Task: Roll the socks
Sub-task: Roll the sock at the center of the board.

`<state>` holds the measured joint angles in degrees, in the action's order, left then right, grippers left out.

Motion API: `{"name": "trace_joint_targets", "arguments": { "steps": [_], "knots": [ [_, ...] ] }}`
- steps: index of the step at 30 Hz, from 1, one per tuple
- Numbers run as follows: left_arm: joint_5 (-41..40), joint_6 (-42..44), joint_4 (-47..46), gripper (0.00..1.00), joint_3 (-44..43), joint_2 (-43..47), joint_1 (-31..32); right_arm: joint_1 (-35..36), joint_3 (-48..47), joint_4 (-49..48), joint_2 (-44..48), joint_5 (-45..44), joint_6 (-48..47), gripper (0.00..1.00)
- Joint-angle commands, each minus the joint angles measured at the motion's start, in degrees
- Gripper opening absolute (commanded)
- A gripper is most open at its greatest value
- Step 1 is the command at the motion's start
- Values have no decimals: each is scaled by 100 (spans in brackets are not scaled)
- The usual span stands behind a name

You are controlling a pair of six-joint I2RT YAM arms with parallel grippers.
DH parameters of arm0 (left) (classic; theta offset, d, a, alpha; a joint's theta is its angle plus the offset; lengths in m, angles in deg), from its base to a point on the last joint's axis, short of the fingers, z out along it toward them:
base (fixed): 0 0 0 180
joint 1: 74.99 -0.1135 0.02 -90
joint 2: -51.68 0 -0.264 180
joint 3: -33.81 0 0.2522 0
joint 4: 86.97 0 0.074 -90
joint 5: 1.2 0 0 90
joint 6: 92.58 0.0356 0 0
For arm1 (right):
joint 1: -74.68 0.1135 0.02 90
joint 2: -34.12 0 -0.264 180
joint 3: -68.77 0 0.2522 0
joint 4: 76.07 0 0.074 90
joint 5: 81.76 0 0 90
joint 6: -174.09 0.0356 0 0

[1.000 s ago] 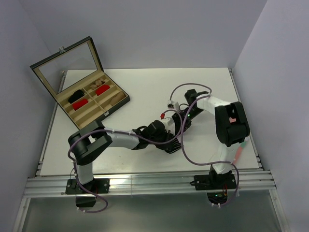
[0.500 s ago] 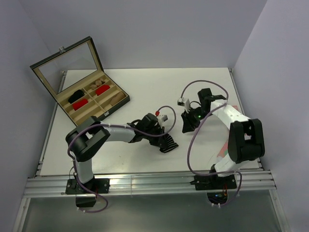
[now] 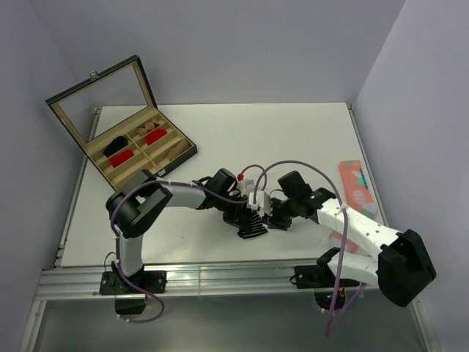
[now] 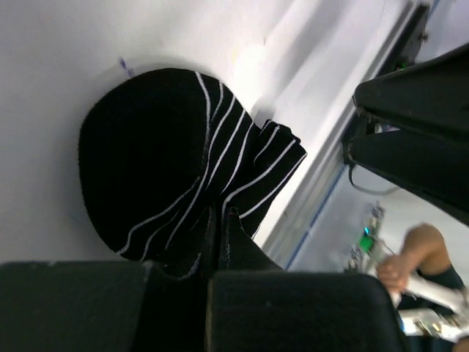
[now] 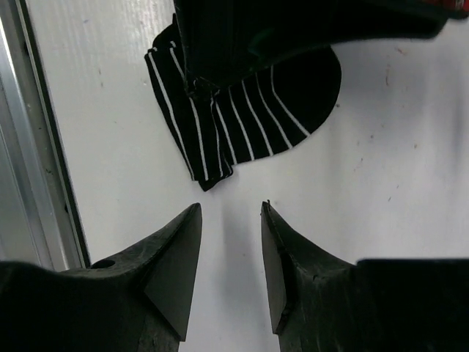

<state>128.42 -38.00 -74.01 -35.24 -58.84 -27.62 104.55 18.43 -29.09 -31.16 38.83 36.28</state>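
The black sock with thin white stripes (image 3: 251, 222) lies crumpled on the white table (image 3: 220, 139), near its front middle. My left gripper (image 3: 240, 211) is shut on the sock's folded edge (image 4: 168, 154), its fingertips (image 4: 233, 235) pressed together over the fabric. My right gripper (image 5: 231, 209) is open just to the right of the sock (image 5: 249, 110), low over the table, with only bare table between its fingers. In the top view it (image 3: 272, 218) nearly touches the sock. No tan-brown sock lies on the table.
An open wooden box (image 3: 143, 158) with a glass lid stands at the back left, holding red bundles (image 3: 123, 156), a black bundle and tan fabric. A coral-pink patterned sock (image 3: 355, 187) lies at the right edge. The table's metal front rail (image 3: 220, 279) runs just below the sock.
My right arm has swung in from the right and come down beside the striped sock, its jaws a little wider. My left gripper stays shut on the sock, which has shifted slightly.
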Motion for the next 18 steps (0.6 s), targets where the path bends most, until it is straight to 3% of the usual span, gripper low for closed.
{"name": "trace_joint_targets", "arguments": {
  "steps": [1, 18],
  "knots": [
    [-350, 624, 1714, 0, 378, -602, 53, 414, 63, -772, 278, -448, -17, 46],
    [11, 615, 2049, 0, 264, -769, -106, 2620, 643, -1335, 367, -1301, 299, 44]
  ]
}}
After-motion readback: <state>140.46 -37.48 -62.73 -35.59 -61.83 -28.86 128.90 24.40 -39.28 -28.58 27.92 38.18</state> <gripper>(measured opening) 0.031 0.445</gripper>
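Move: The left fingers already hold the striped sock near its cuff. The sock's middle lies about 3 cm to the right of the left hand, level with it fore and aft, and roughly 1 cm below. From the half-open, empty right hand it lies some 9 cm to the left, 1 cm back and about 5 cm down. The table's near edge runs about 12 cm back from the left hand, some 2 cm below. Still pinching the striped sock, the left hand drags it back over the table towards the near edge, about 4 cm, and some 3 cm left, its wrist turning roughly 15 degrees so the fingers point more towards the base. The half-open right hand goes left first, then back and down towards the sock, about 5 cm each way across the table, turning some 15 degrees counter-clockwise. ##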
